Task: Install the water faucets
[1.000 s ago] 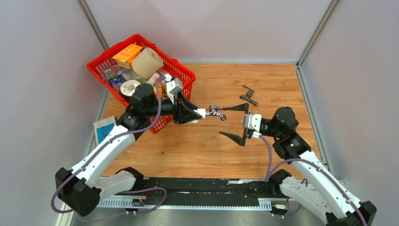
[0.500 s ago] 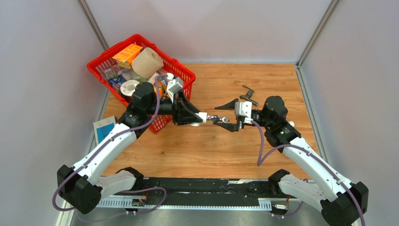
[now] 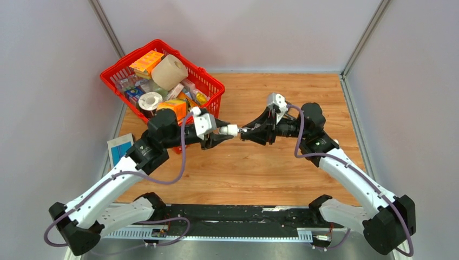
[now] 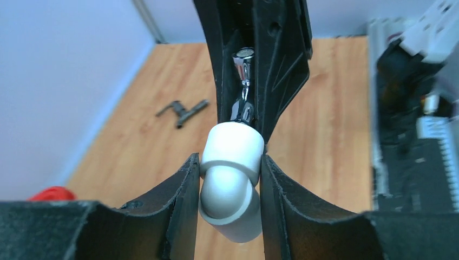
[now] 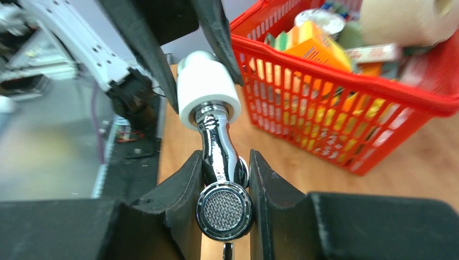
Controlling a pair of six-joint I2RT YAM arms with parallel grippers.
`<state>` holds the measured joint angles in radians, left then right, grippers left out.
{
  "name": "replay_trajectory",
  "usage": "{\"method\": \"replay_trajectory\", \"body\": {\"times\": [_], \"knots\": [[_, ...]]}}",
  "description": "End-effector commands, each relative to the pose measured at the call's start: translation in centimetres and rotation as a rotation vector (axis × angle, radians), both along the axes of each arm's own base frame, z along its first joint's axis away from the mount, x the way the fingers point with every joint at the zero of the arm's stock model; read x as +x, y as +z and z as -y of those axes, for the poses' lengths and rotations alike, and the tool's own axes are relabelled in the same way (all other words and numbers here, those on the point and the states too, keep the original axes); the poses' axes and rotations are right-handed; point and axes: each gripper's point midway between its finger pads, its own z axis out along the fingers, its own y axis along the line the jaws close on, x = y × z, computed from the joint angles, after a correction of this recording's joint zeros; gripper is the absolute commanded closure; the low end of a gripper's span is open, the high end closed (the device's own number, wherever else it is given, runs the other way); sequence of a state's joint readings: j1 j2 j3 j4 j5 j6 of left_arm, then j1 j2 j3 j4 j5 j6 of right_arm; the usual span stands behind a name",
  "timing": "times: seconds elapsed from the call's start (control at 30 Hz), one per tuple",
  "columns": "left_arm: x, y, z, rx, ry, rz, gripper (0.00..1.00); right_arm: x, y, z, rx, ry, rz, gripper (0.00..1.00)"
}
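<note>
My left gripper (image 3: 224, 131) is shut on a white plastic elbow fitting (image 3: 231, 129), pinched between both fingers in the left wrist view (image 4: 230, 179). The shiny silver water faucet (image 3: 243, 130) sticks out of the fitting's mouth, held level above the table's middle. My right gripper (image 3: 250, 131) is shut on the faucet's spout. In the right wrist view its mesh outlet (image 5: 224, 211) faces the camera and the fitting (image 5: 208, 92) sits beyond it. The dark grey faucet (image 4: 183, 111) lies on the wood, hidden under the right arm in the top view.
A red basket (image 3: 214, 89) full of boxes, tape and a paper roll stands at the back left, close behind the left wrist. A blue and white card (image 3: 120, 149) lies at the left edge. Grey walls close in the wooden table (image 3: 243, 173).
The right gripper moved left from open and apart, and closed on the silver faucet's spout. The left wrist turned, still holding the fitting.
</note>
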<state>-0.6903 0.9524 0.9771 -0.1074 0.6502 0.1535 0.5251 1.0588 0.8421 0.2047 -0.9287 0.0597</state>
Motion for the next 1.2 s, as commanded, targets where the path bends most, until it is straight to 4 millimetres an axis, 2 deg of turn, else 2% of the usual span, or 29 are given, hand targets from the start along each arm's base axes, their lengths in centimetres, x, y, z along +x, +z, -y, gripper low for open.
{"method": "replay_trajectory", "body": {"times": [0.0, 0.03, 0.17, 0.27, 0.3, 0.33, 0.47, 0.5, 0.63, 0.7, 0.77, 0.87, 0.9, 0.93, 0.97, 1.0, 1.03, 1.17], "knots": [[1.3, 2.4, -1.4, 0.131, 0.193, 0.486, 1.00, 1.6, 2.6, 0.1, 0.098, -0.057, -0.348, 1.00], [2.1, 2.5, -2.1, 0.167, 0.252, 0.545, 1.00, 1.5, 2.5, 0.0, 0.100, -0.043, -0.428, 1.00], [2.6, 1.2, -2.4, 0.285, 0.336, 0.719, 1.00, 1.8, 1.4, -0.3, 0.085, 0.000, -0.660, 1.00], [3.0, -0.1, -2.6, 0.355, 0.376, 0.804, 1.00, 2.0, 1.0, -0.4, 0.076, 0.010, -0.712, 1.00], [3.0, 0.5, -2.6, 0.332, 0.392, 0.818, 1.00, 2.0, 0.7, -0.4, 0.070, 0.016, -0.725, 1.00], [3.0, -0.2, -2.6, 0.348, 0.391, 0.828, 1.00, 2.2, 0.5, -0.4, 0.069, 0.011, -0.741, 1.00], [3.2, -0.7, -3.1, 0.351, 0.420, 0.817, 1.00, 2.7, -0.1, 0.0, 0.065, -0.002, -0.758, 1.00], [3.2, -0.8, -3.2, 0.345, 0.427, 0.788, 1.00, 2.9, -0.1, 0.1, 0.068, -0.009, -0.740, 0.94], [3.2, -1.8, -3.6, 0.322, 0.443, 0.676, 1.00, 3.0, 1.2, 0.7, 0.070, -0.005, -0.579, 0.53], [3.1, -2.7, -3.7, 0.320, 0.428, 0.598, 1.00, 3.1, 1.9, 1.2, 0.072, -0.011, -0.482, 0.37], [3.0, -3.1, -3.8, 0.293, 0.411, 0.518, 1.00, 3.1, 2.9, 1.6, 0.078, -0.029, -0.377, 0.30], [3.0, -3.4, -4.0, 0.258, 0.381, 0.421, 1.00, 3.2, 3.9, 2.3, 0.084, -0.086, -0.229, 0.27], [3.1, -2.9, -4.0, 0.229, 0.366, 0.384, 1.00, 3.0, 4.3, 2.5, 0.089, -0.091, -0.189, 0.23], [3.6, -3.5, -4.4, 0.248, 0.369, 0.347, 1.00, 2.7, 4.8, 2.7, 0.093, -0.093, -0.147, 0.18], [3.2, -2.8, -3.9, 0.219, 0.337, 0.318, 1.00, 2.4, 5.1, 2.9, 0.095, -0.098, -0.102, 0.13], [3.6, -3.2, -4.1, 0.233, 0.338, 0.284, 1.00, 2.0, 5.5, 3.1, 0.099, -0.102, -0.058, 0.09], [3.2, -2.5, -3.7, 0.207, 0.303, 0.262, 1.00, 1.7, 5.9, 3.3, 0.102, -0.114, -0.009, 0.01], [2.6, -2.0, -2.8, 0.178, 0.245, 0.204, 1.00, 1.4, 6.0, 4.0, 0.099, -0.188, 0.139, 0.00]]}}
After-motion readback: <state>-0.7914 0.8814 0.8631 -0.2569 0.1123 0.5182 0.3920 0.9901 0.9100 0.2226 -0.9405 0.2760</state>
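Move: The right hand already grips the chrome faucet, its stem at the white elbow held by the left hand; the elbow lies about 7 cm to its left, level. From the left hand the faucet is some 7 cm to the right, level. The red basket's middle stands roughly 24 cm ahead of the left hand, 23 cm left and 22 cm lower; the grey faucet lies about 20 cm ahead of the right hand, 18 cm right and 29 cm below. Right rolls front-down 45 degrees, left opposite, twisting faucet in elbow; right releases, rises rightward; left sinks 7 cm. ##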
